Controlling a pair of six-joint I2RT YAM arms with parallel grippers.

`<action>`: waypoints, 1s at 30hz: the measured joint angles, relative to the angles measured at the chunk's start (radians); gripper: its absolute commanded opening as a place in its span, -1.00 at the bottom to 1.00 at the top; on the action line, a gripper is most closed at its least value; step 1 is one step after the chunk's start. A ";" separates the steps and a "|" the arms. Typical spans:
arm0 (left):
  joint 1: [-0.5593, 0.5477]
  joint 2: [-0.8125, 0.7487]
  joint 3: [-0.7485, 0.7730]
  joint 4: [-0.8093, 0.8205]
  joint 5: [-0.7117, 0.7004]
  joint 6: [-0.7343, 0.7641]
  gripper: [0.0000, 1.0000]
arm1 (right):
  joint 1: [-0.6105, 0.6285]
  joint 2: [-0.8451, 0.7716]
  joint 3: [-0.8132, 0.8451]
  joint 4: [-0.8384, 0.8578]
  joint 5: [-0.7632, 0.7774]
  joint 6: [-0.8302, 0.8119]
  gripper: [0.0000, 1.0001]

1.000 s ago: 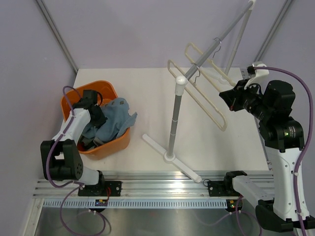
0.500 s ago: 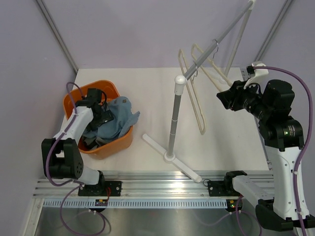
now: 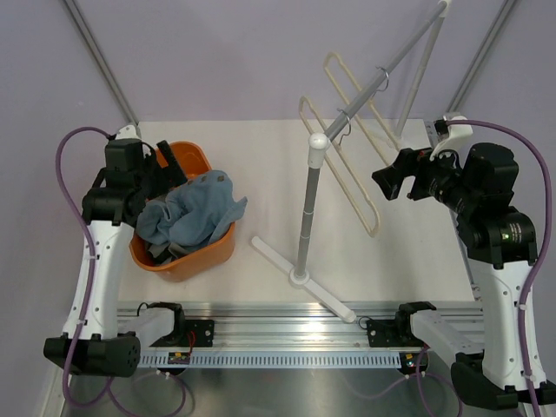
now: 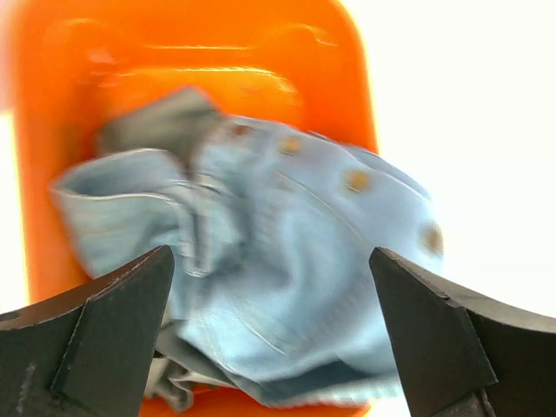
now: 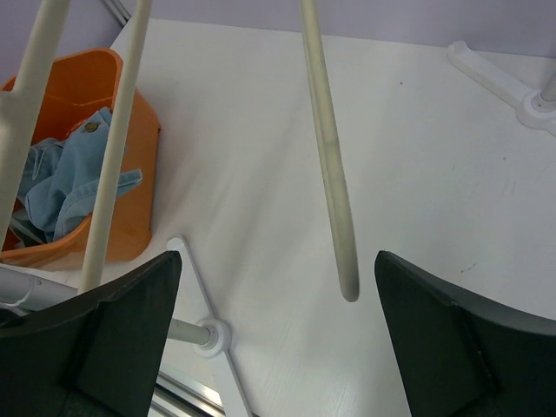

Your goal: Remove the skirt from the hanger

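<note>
The light blue denim skirt (image 3: 187,217) lies crumpled in the orange basket (image 3: 198,158), one edge draped over its right rim. It fills the left wrist view (image 4: 295,252) inside the basket (image 4: 191,52). My left gripper (image 3: 168,169) is open and empty, raised above the basket's far left part (image 4: 271,287). Two bare cream hangers (image 3: 372,228) hang on the rack's slanted rod. My right gripper (image 3: 391,184) is open and empty, just right of the nearer hanger, whose bar (image 5: 330,174) ends between my fingers in the right wrist view (image 5: 276,278).
The white rack pole (image 3: 307,217) stands mid-table on a cross-shaped base (image 3: 300,276), with its foot also in the right wrist view (image 5: 208,334). The basket (image 5: 74,82) with the skirt (image 5: 61,182) shows at that view's left. Purple walls surround the table.
My left gripper has risen out of the basket and drawn back to the left, leaving the skirt in it. The hangers are swinging on the rod. My right gripper shifted slightly left.
</note>
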 measured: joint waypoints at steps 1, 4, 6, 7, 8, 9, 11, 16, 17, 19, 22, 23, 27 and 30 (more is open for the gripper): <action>0.000 -0.021 -0.018 0.014 0.045 0.008 0.89 | 0.000 -0.002 0.000 -0.005 0.003 0.000 0.99; 0.000 -0.053 -0.090 0.036 0.167 0.036 0.86 | 0.000 -0.006 0.000 -0.018 0.011 -0.001 0.99; -0.001 -0.054 -0.161 0.052 0.247 0.061 0.86 | 0.000 -0.009 0.000 -0.018 0.013 -0.001 0.99; -0.002 -0.054 -0.196 0.055 0.279 0.074 0.86 | 0.000 -0.010 0.000 -0.018 0.013 -0.001 0.99; -0.003 -0.054 -0.221 0.053 0.303 0.082 0.86 | 0.000 -0.011 0.000 -0.018 0.013 0.000 0.99; -0.004 -0.054 -0.247 0.053 0.334 0.095 0.86 | 0.000 -0.012 0.000 -0.017 0.011 0.000 0.99; -0.007 -0.054 -0.276 0.053 0.384 0.115 0.87 | 0.000 -0.013 0.000 -0.013 0.011 0.005 0.99; -0.018 -0.044 -0.288 0.074 0.444 0.142 0.86 | 0.000 -0.023 -0.019 0.011 0.004 0.021 0.99; -0.022 -0.033 -0.288 0.081 0.443 0.144 0.86 | 0.000 -0.027 -0.027 0.015 0.003 0.024 0.99; -0.028 -0.001 -0.289 0.090 0.432 0.146 0.79 | 0.000 -0.035 -0.043 0.016 0.002 0.027 0.99; -0.035 0.060 -0.290 0.091 0.379 0.142 0.17 | 0.000 -0.040 -0.058 0.016 0.002 0.030 0.99; -0.038 0.078 -0.290 0.090 0.359 0.137 -0.36 | 0.000 -0.039 -0.060 0.016 0.002 0.031 0.99; -0.039 0.106 -0.291 0.089 0.289 0.130 -1.00 | 0.000 -0.037 -0.062 0.017 0.004 0.030 0.99; -0.040 0.095 -0.291 0.092 0.262 0.126 -1.00 | 0.000 -0.035 -0.062 0.017 0.004 0.030 0.99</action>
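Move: The denim skirt lies heaped in the orange bin, its middle some 15 cm below the left hand, about 7 cm to its right and 2 cm back. The bin's middle sits around 20 cm below that hand, 2 cm back and 5 cm to its right; the grey skirt shows from under the denim, about 7 cm back, 2 cm right and 21 cm down. From the right hand the denim skirt is about 45 cm left, 3 cm ahead and 26 cm lower. The left fingers shut on the denim skirt and pinch a fold near its middle, after coming down open about 12 cm into the heap. The hand first swings down, right and back, yawing clockwise some 25 degrees, then eases a couple of centimetres left and forward as it sinks the last bit, tipping about 15 degrees further down while the fingers close. ##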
